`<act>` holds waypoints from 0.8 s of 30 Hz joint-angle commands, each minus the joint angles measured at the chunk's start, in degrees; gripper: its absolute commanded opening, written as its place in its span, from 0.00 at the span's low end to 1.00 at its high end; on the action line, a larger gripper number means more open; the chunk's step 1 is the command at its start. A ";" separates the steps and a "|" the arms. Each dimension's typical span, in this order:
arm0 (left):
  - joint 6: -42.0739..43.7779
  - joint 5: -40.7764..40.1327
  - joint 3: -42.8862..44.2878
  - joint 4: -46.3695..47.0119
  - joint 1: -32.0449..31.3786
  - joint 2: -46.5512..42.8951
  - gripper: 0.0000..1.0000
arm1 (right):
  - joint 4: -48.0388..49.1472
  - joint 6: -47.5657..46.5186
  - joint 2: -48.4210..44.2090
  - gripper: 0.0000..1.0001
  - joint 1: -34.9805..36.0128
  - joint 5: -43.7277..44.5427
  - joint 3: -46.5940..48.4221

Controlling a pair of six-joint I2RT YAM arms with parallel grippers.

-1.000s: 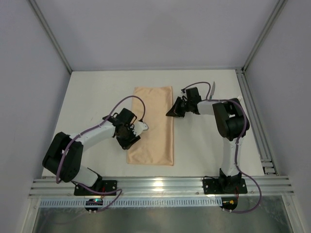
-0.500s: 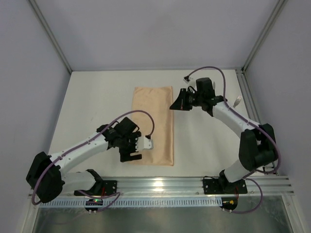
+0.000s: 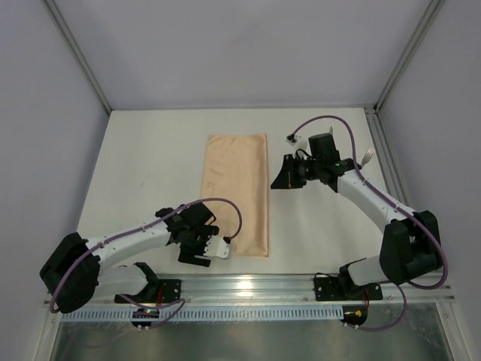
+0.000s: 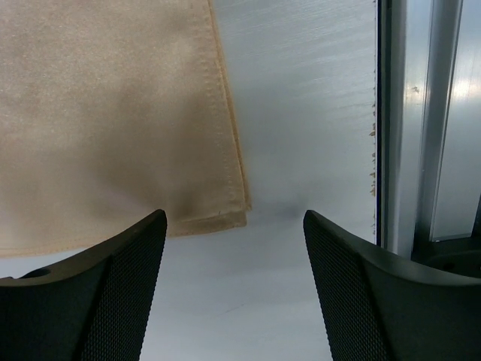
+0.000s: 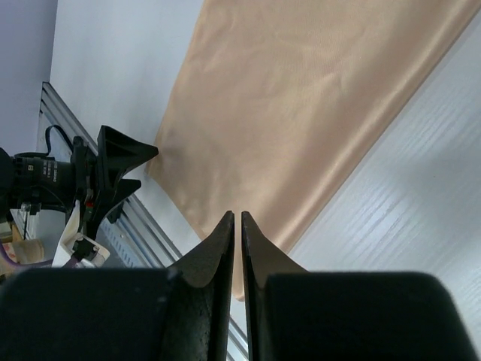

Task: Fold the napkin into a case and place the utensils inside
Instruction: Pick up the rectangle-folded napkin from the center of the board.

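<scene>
The peach-orange napkin (image 3: pixel 234 192) lies flat as a long folded strip running from far to near mid-table, and it fills the top of the right wrist view (image 5: pixel 301 98). My left gripper (image 3: pixel 201 244) sits low at the strip's near-left corner (image 4: pixel 225 203), jaws wide open and empty (image 4: pixel 234 216). My right gripper (image 3: pixel 275 183) hovers just right of the strip's right edge, fingers (image 5: pixel 237 218) shut to a thin slit with nothing between them. A silver utensil end (image 3: pixel 367 157) peeks out by the right rail; its handle is hidden.
An aluminium rail (image 3: pixel 248 287) runs along the near edge, and shows in the left wrist view (image 4: pixel 421 120) right beside the napkin corner. Another rail (image 3: pixel 391 180) lines the right side. Grey walls enclose the table. My left gripper (image 5: pixel 113 169) shows in the right wrist view.
My left arm slid toward the near edge along the napkin's left side, and its jaws opened wide. My right gripper drew back slightly right of the napkin as its arm stretched out.
</scene>
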 commanded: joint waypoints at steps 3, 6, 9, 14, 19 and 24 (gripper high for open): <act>-0.87 1.23 -3.49 6.37 -1.09 -1.27 0.70 | -2.10 -3.97 -6.10 0.11 0.09 0.05 0.16; -1.05 -0.79 -4.98 8.65 -1.88 -0.48 0.61 | -2.19 -4.41 -7.86 0.11 0.00 0.14 0.07; -1.22 -2.55 -5.51 9.97 -1.88 -0.39 0.49 | -2.63 -5.46 -9.00 0.11 0.09 -0.65 0.16; -1.93 -5.10 -6.13 13.57 -1.88 -0.39 0.28 | -2.72 -7.92 -11.55 0.25 0.09 -0.74 -0.28; -4.56 -8.27 -6.48 14.20 -1.97 -3.02 0.00 | 1.76 -19.48 -19.79 0.41 1.40 -0.92 -3.70; -9.04 -7.74 -4.30 11.66 -1.88 -9.26 0.00 | 2.29 -49.54 -30.18 0.57 16.21 7.60 -16.87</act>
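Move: The napkin's near-left corner lies almost directly under the left hand's open fingers, about 1 cm down. The long napkin runs away from there: its middle is some 22 cm ahead and 10 cm right, its near-right corner about 22 cm right and level with the hand. From the right hand that near-right corner is roughly 17 cm back, 2 cm left and 14 cm down; the near-left corner is 17 cm back and 23 cm left, equally far down. Sinking barely 1 cm to the board, the left hand closes its wide-open fingers on the napkin's near-left corner while shifting about 3 cm forward with the fingertips tilting forward, pinches it and just starts to rise. The right hand, free of the napkin, draws back some 6 cm beside its right edge and rises 5 cm, opening to about half and turning roughly 40 degrees, fastest at the end. ##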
